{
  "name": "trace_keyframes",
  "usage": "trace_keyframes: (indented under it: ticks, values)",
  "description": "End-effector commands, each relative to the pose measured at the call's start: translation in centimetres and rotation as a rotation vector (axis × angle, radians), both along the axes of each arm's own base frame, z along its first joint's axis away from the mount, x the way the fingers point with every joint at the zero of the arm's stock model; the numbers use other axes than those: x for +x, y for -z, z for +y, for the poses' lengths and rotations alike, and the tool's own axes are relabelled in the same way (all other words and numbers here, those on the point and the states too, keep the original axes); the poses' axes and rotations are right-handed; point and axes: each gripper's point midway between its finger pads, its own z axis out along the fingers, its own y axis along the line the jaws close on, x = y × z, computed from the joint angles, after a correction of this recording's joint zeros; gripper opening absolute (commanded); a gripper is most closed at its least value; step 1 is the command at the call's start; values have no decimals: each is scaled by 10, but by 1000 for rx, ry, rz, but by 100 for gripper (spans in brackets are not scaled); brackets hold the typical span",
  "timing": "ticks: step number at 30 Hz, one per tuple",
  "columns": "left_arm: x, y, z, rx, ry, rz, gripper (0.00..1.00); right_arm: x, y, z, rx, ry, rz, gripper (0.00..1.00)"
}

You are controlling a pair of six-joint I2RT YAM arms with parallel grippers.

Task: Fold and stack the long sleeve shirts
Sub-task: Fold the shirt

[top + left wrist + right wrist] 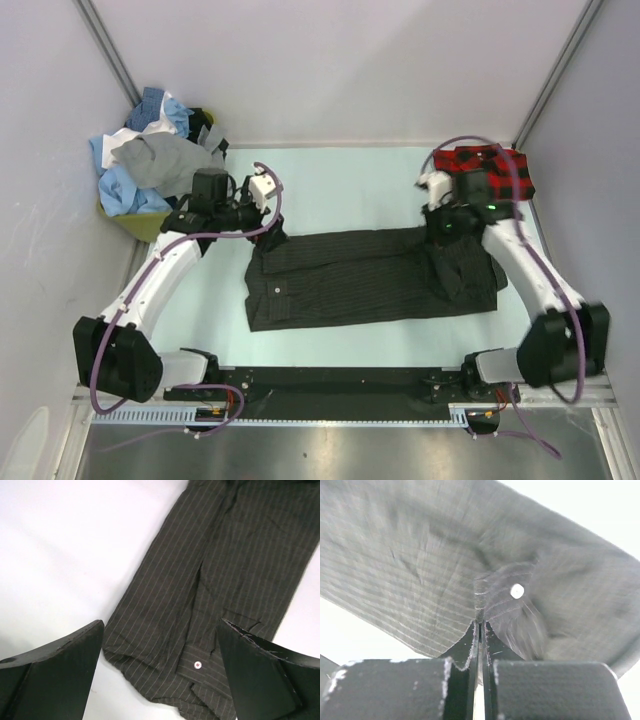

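A dark charcoal pinstriped long sleeve shirt (370, 275) lies spread across the middle of the table. My left gripper (272, 238) hovers open over its far left corner. In the left wrist view the wide-apart jaws (162, 625) frame a cuff with a white button (198, 665), touching nothing. My right gripper (440, 235) is at the shirt's far right part. Up close it (480, 622) is shut on a pinch of the striped cloth (420, 570) beside a white button (517, 591). A folded red-and-black plaid shirt (485, 170) lies at the far right corner.
A heap of blue, white and grey shirts (150, 160) fills a yellow-green bin (140, 222) beyond the table's far left corner. White walls close in the table on three sides. The arm bases stand at the near edge.
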Motion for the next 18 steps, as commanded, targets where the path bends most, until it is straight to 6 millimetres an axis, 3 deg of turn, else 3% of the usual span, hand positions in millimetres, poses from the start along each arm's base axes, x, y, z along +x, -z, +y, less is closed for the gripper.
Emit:
trace_keyframes:
  ticks: [1, 6, 9, 13, 15, 18]
  values:
    - [-4, -44, -17, -119, 69, -67, 99, -5, -93, -2, 200, 39, -224, 0]
    - [2, -63, -33, -176, 77, -57, 99, -7, -165, -10, 320, 198, -482, 0]
    - [1, -72, -44, -195, 116, -63, 99, -11, -192, -16, 309, 270, -595, 0]
    - [-5, -86, -67, -269, 172, -47, 99, -24, -207, -11, 335, 264, -639, 0]
    - [-7, -95, -88, -314, 202, -43, 99, -29, -200, -6, 328, 246, -643, 0]
    - [-15, -109, -126, -449, 171, 152, 100, -35, -187, -3, 300, 239, -642, 0]
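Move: The shirt's buttoned cuff is already pinched in my right fingers, its middle some 2 cm farther out, 2 cm to the left and 3 cm below the hand point. From that hand the folded shirt body's middle lies about 14 cm left, 5 cm back and 11 cm down; the red checked shirt is roughly 12 cm right, 21 cm ahead and 11 cm down. From my open left hand the cuff is about 33 cm right, 1 cm ahead and 10 cm below. I keep the cuff pinched and whip my right hand up nearly 20 cm, away from the shirt body, easing back about 3 cm late in the rise while the wrist tilts the fingers up some 40 degrees. My left hand, still wide open and empty, climbs and swings right, about 8 cm across, towards the raised cuff. ##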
